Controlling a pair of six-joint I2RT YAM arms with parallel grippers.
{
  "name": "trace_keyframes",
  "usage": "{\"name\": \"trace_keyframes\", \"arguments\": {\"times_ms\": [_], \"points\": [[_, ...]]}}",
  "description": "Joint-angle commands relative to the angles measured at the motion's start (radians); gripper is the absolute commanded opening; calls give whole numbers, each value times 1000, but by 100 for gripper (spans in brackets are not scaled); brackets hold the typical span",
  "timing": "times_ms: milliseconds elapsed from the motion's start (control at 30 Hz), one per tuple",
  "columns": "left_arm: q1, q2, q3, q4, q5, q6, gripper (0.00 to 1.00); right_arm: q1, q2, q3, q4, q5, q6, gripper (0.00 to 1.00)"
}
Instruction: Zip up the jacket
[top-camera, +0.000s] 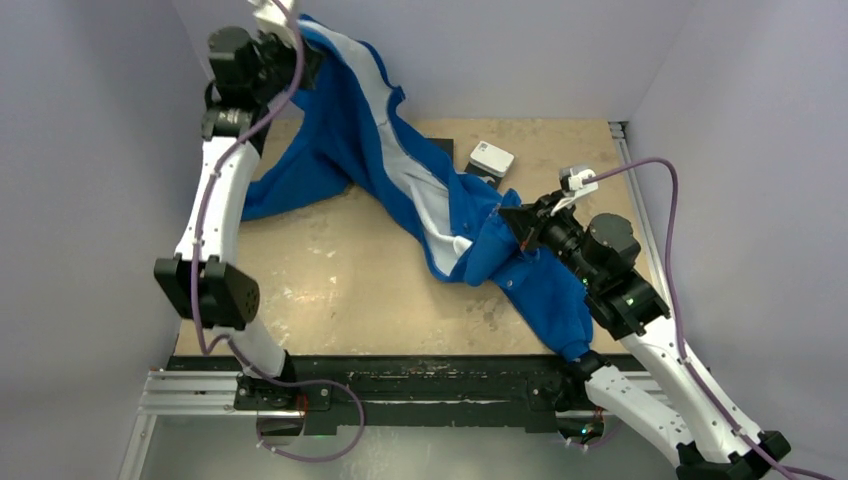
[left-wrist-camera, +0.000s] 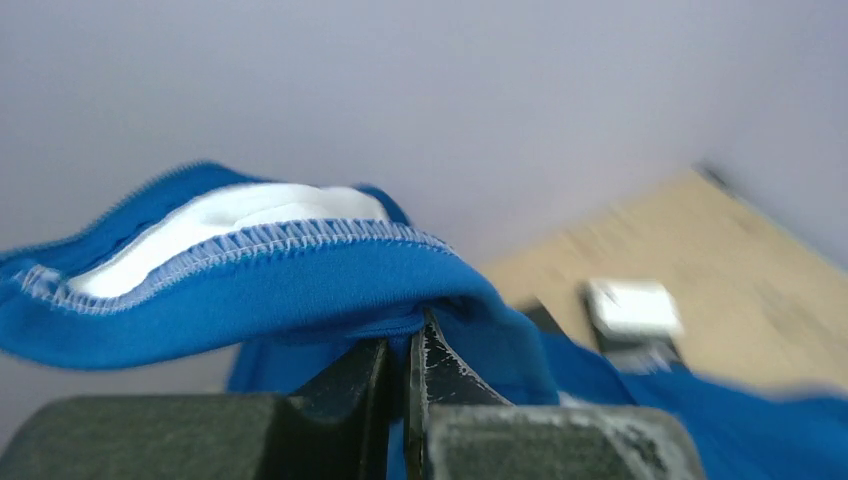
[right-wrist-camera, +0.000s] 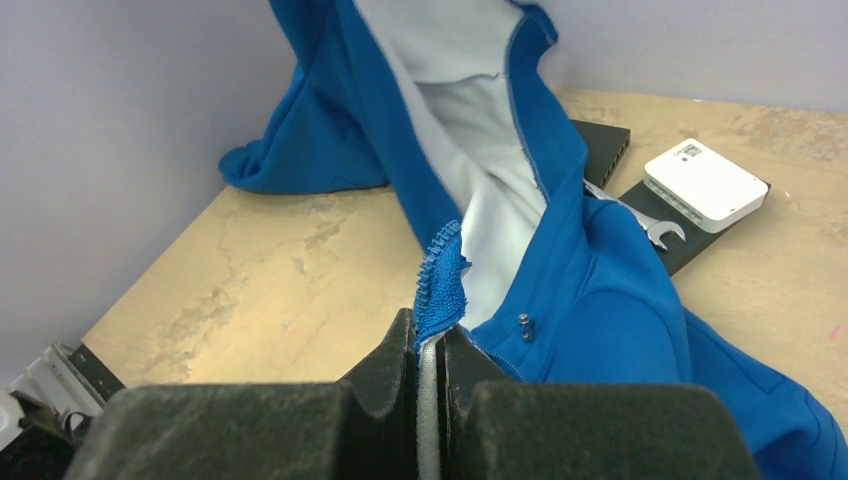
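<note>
The blue jacket (top-camera: 350, 130) hangs stretched between both arms, from the far left corner down to the table's right middle, with its white lining showing along the open front. My left gripper (top-camera: 305, 62) is held high and shut on a fold of the jacket's hem (left-wrist-camera: 300, 290); in its wrist view the gripper (left-wrist-camera: 405, 335) pinches blue fabric between its tips. My right gripper (top-camera: 515, 217) is well above the table. In its wrist view that gripper (right-wrist-camera: 430, 335) is shut on the stitched fabric edge (right-wrist-camera: 440, 270). The small metal stud (right-wrist-camera: 523, 326) sits just right of the fingers.
A white box (top-camera: 491, 158) rests on a black plate (right-wrist-camera: 600, 150) at the back of the wooden table (top-camera: 330, 270), with a steel wrench (right-wrist-camera: 640, 215) beside it. One sleeve (top-camera: 290, 190) lies at the left. Grey walls close in on three sides.
</note>
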Motion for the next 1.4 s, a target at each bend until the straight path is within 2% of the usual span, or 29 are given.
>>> {"name": "trace_keyframes", "arguments": {"times_ms": [0,167,400,433,467,500,533,633,667,733,867,967,1000,1100,1200,1367], "points": [[-148,-208,-313,-96,229,159,0,-6,2,12,40,39,9,0],[-204,-397,-644,-282,386,357,0,-7,48,14,22,54,0,0],[-204,-542,-837,-551,357,695,0,-7,66,-27,53,10,10,0],[-205,-565,-852,-605,371,759,5,-7,69,-34,56,3,11,0],[-206,-588,-866,-654,396,815,19,-7,74,-40,62,-6,13,0],[-207,-610,-879,-707,425,882,43,-7,78,-47,69,-15,14,0],[-209,-630,-890,-768,447,931,56,-7,83,-53,77,-24,17,0],[-212,-685,-922,-829,487,994,86,-7,100,-66,100,-58,22,0],[-213,-697,-928,-833,490,999,92,-7,106,-68,106,-72,21,0],[-213,-707,-938,-827,487,989,95,-7,117,-72,108,-94,23,0],[-213,-689,-978,-725,447,875,97,-7,113,-87,109,-111,24,0],[-232,-644,-1057,-576,298,735,96,-7,105,-92,103,-113,26,0],[-233,-611,-1057,-588,280,736,95,-8,102,-92,96,-115,25,0],[-235,-562,-1087,-609,348,750,94,-7,95,-95,87,-121,25,0],[-322,-594,-1130,-571,369,769,94,-7,99,-96,83,-127,27,0],[-509,-586,-1145,-515,254,776,94,-9,108,-99,86,-130,34,0]]}}
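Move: The left gripper holds the left front panel's hem high up. The bare table patch where that hem belongs lies about 40 cm back, 15 cm to its right and 43 cm below. The right panel's lower end hangs about 12 cm farther out than that patch and 13 cm right of it. The left sleeve lies some 12 cm back and 10 cm left of the left gripper, well below. From the right gripper the patch lies about 12 cm back, 21 cm left and 31 cm down. Fling the left gripper fast back and down, also about 12 cm right, swinging the held hem towards the near table edge; about 25 cm back and as far down, open wide and let go. Carry on back and lower over the panel, about 35 cm back in all, turning some 55 degrees clockwise and tipping down. Keep the right grip, sinking about 6 cm. ##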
